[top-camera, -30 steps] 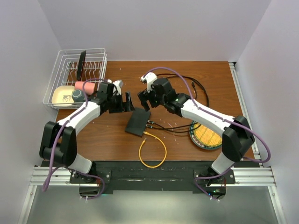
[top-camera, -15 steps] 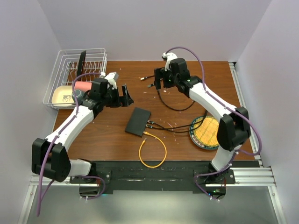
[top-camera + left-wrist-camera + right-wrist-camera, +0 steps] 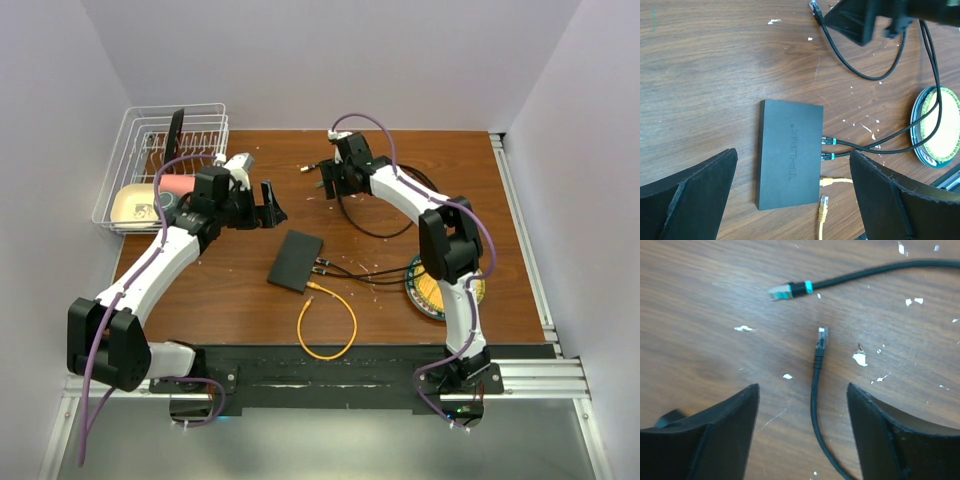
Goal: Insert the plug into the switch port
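Note:
The black switch lies flat mid-table, its port edge facing right. Two black cables and one yellow plug sit in its ports. A second yellow plug lies loose beside it. My left gripper hangs open above and to the left of the switch. At the back, my right gripper is open low over the wood, straddling a black cable whose bare plug lies just ahead of the fingertips. A teal-banded plug lies farther off. Neither gripper holds anything.
A yellow-and-dark plate sits right of the switch, with black cables running over it. A yellow cable loop lies near the front edge. A white wire dish rack holding cups and a bowl stands at the back left.
My right arm left the switch's side and swung to the back of the table, over the loose black plugs. My left gripper rose, opened wider, then stayed still.

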Controlling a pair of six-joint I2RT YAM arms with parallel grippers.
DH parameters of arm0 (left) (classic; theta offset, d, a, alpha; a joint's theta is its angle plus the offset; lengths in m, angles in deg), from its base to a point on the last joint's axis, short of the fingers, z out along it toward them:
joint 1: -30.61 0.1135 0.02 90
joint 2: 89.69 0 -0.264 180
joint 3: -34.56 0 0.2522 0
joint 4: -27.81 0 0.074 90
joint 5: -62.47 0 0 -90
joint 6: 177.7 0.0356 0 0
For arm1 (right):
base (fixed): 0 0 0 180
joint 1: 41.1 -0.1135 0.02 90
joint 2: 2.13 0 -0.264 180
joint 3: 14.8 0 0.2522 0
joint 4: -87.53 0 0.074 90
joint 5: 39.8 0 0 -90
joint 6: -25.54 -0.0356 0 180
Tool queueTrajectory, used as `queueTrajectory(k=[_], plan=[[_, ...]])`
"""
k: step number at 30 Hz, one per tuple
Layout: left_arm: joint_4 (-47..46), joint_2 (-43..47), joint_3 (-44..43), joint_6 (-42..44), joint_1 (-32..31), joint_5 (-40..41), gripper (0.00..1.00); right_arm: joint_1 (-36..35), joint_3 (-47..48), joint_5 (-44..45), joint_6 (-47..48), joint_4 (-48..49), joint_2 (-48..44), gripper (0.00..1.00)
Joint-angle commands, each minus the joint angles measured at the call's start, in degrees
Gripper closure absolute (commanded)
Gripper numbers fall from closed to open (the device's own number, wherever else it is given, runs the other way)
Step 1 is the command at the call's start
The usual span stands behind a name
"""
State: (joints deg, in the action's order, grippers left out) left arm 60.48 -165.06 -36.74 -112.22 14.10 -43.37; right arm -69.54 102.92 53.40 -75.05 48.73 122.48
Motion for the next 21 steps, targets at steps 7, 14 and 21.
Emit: queueTrajectory(k=[7, 14, 21], plan=[[-2.3, 0.8, 0.1, 0.4, 0.3, -1.9, 0.0, -0.1, 1.3, 5.7, 0.2, -0.5, 3.1, 0.44], [-1.8, 0.8, 0.7, 0.8, 0.3, -1.9, 0.0, -0.3, -1.3, 4.2, -0.2, 0.3, 4.6, 0.56], [-1.5, 1.0, 0.6, 1.0, 0.3, -1.7, 0.0, -0.5, -1.5, 3.7, -0.3, 0.3, 6.2, 0.6]])
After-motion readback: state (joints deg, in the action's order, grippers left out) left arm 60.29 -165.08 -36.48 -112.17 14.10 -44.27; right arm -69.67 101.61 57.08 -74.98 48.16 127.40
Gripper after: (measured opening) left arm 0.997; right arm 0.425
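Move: The loose black plug lies about 8 cm below the right hand, roughly 3 cm ahead and 2 cm to its right, with its tip pointing outward. A cyan-collared plug sits some 8 cm ahead and 2 cm left of the hand, a third plug about 12 cm ahead and 5 cm left, and the switch some 14 cm back and 8 cm left. From the left hand the black plug is about 17 cm ahead, 18 cm right and 16 cm below. The right hand sinks about 5.5 cm towards the black plug, easing some 1.5 cm to its right as it goes, so that its fingers come to straddle the line of the cable just behind the boot. On the way the wrist tips a few degrees steeper and dips slightly on its left side, while the fingers narrow from about three quarters open to a bit under half, still apart and not yet gripping the cable. ##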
